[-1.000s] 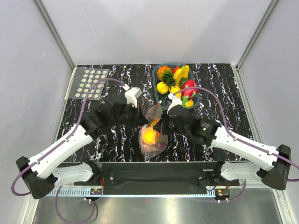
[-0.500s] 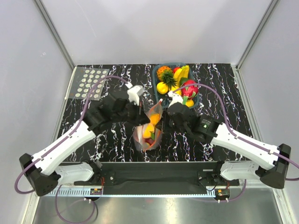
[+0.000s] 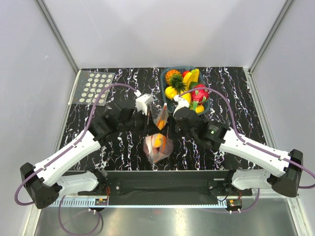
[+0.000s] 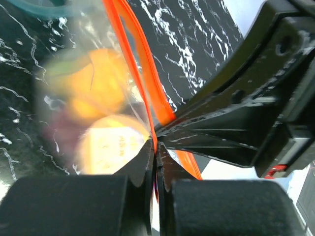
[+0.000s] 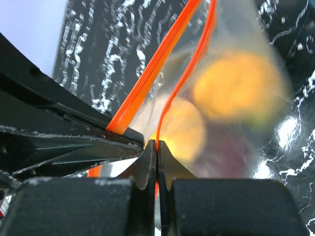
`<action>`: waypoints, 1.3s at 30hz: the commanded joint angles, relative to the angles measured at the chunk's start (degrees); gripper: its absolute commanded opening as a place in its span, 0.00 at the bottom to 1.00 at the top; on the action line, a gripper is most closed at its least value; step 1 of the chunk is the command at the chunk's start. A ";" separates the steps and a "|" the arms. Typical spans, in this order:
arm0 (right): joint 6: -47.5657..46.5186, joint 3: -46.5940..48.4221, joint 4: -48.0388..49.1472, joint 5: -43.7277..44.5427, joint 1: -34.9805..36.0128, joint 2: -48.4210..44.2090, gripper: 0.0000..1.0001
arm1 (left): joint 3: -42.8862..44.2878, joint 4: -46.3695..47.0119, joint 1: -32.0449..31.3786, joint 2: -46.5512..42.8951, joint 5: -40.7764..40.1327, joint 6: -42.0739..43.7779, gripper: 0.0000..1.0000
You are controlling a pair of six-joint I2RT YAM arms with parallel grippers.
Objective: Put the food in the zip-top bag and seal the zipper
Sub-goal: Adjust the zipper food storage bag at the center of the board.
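The clear zip-top bag (image 3: pixel 158 146) hangs above the black marbled table between my two arms. The food inside is a round orange fruit (image 5: pixel 236 86), a yellow one (image 5: pixel 182 130) and a dark red-purple one (image 5: pixel 231 157). The red-orange zipper (image 4: pixel 133 49) runs up from both sets of jaws. My left gripper (image 4: pixel 156 152) is shut on the zipper edge. My right gripper (image 5: pixel 156 147) is shut on the strip (image 5: pixel 170 105) too, right against the left one. In the top view the left gripper (image 3: pixel 150 121) and right gripper (image 3: pixel 170 123) meet at the bag's top.
A dark teal tray (image 3: pixel 163 81) at the back holds several more toy fruits, among them a pineapple (image 3: pixel 173 77) and a red one (image 3: pixel 199 91). A clear sheet with white dots (image 3: pixel 95 87) lies at the back left. White walls close in the table.
Both grippers have kept their hold on the zipper and drawn closer together. The right gripper has shifted a little left and back, and the bag has swung and bunched up beneath them.
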 commanded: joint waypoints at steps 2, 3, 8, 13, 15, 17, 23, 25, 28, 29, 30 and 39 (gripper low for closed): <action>2.67 -3.98 5.63 0.10 0.39 -1.00 0.00 | -4.87 8.98 -0.29 -0.06 6.32 -0.64 0.03; 2.93 -4.77 6.85 0.37 0.39 -0.92 0.00 | -5.58 9.51 -0.29 0.03 6.15 -0.73 0.03; 4.60 -8.38 9.93 0.28 0.39 -1.53 0.00 | -6.82 7.15 -0.73 -0.14 2.11 -0.56 0.09; 5.22 -8.55 10.55 0.28 0.39 -2.06 0.00 | -7.61 8.28 -1.70 -2.51 1.23 -0.73 0.24; 5.13 -8.82 11.16 0.02 0.39 -2.06 0.00 | -8.31 9.07 -1.70 -3.22 1.75 -0.73 0.37; 4.96 -8.91 11.52 -0.51 0.39 -1.88 0.00 | -8.49 9.16 -1.70 -3.30 2.89 -0.21 0.52; 4.96 -8.47 12.13 -1.65 0.39 -1.79 0.04 | -9.28 8.55 -1.61 -5.06 3.16 0.06 0.69; 4.69 -8.38 12.48 -2.26 0.39 -1.88 0.10 | -9.46 7.50 -1.70 -6.37 2.72 0.58 0.75; 4.43 -7.94 13.10 -2.88 0.48 -1.71 0.31 | -10.16 6.53 -1.70 -8.74 2.11 1.81 0.84; 4.34 -7.77 12.93 -3.14 0.39 -1.62 0.35 | -10.42 6.35 -1.70 -9.36 2.11 2.08 0.87; 4.34 -7.50 12.75 -3.15 0.39 -1.44 0.36 | -10.60 6.35 -1.70 -9.80 1.93 2.34 0.88; 5.13 -5.57 13.54 -3.85 0.39 -0.39 0.36 | -10.34 4.51 -1.61 -10.25 2.37 4.10 0.89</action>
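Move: Under the two closed grippers, which each pinch a lip of the bag's mouth, hangs the food-filled body of the zip-top bag: from the left hand about 3 cm ahead, 2 cm to the right and some 12 cm down; from the right hand about 3 cm ahead, 3 cm to the left and 12 cm down. The food basket stands about 27 cm ahead and 15 cm to the right of the left hand, 11 cm to the right of the right hand, some 14 cm lower. Sinking together by almost 5 cm, both hands take the pinched mouth of the bag down towards the board. The left then opens wide, letting go of its lip, and eases back about 3 cm while rising roughly 2–3 cm and drifting left; the right pauses low, then parts its fingers about a third around the lip and lifts some 2 cm, drifting slightly left. ##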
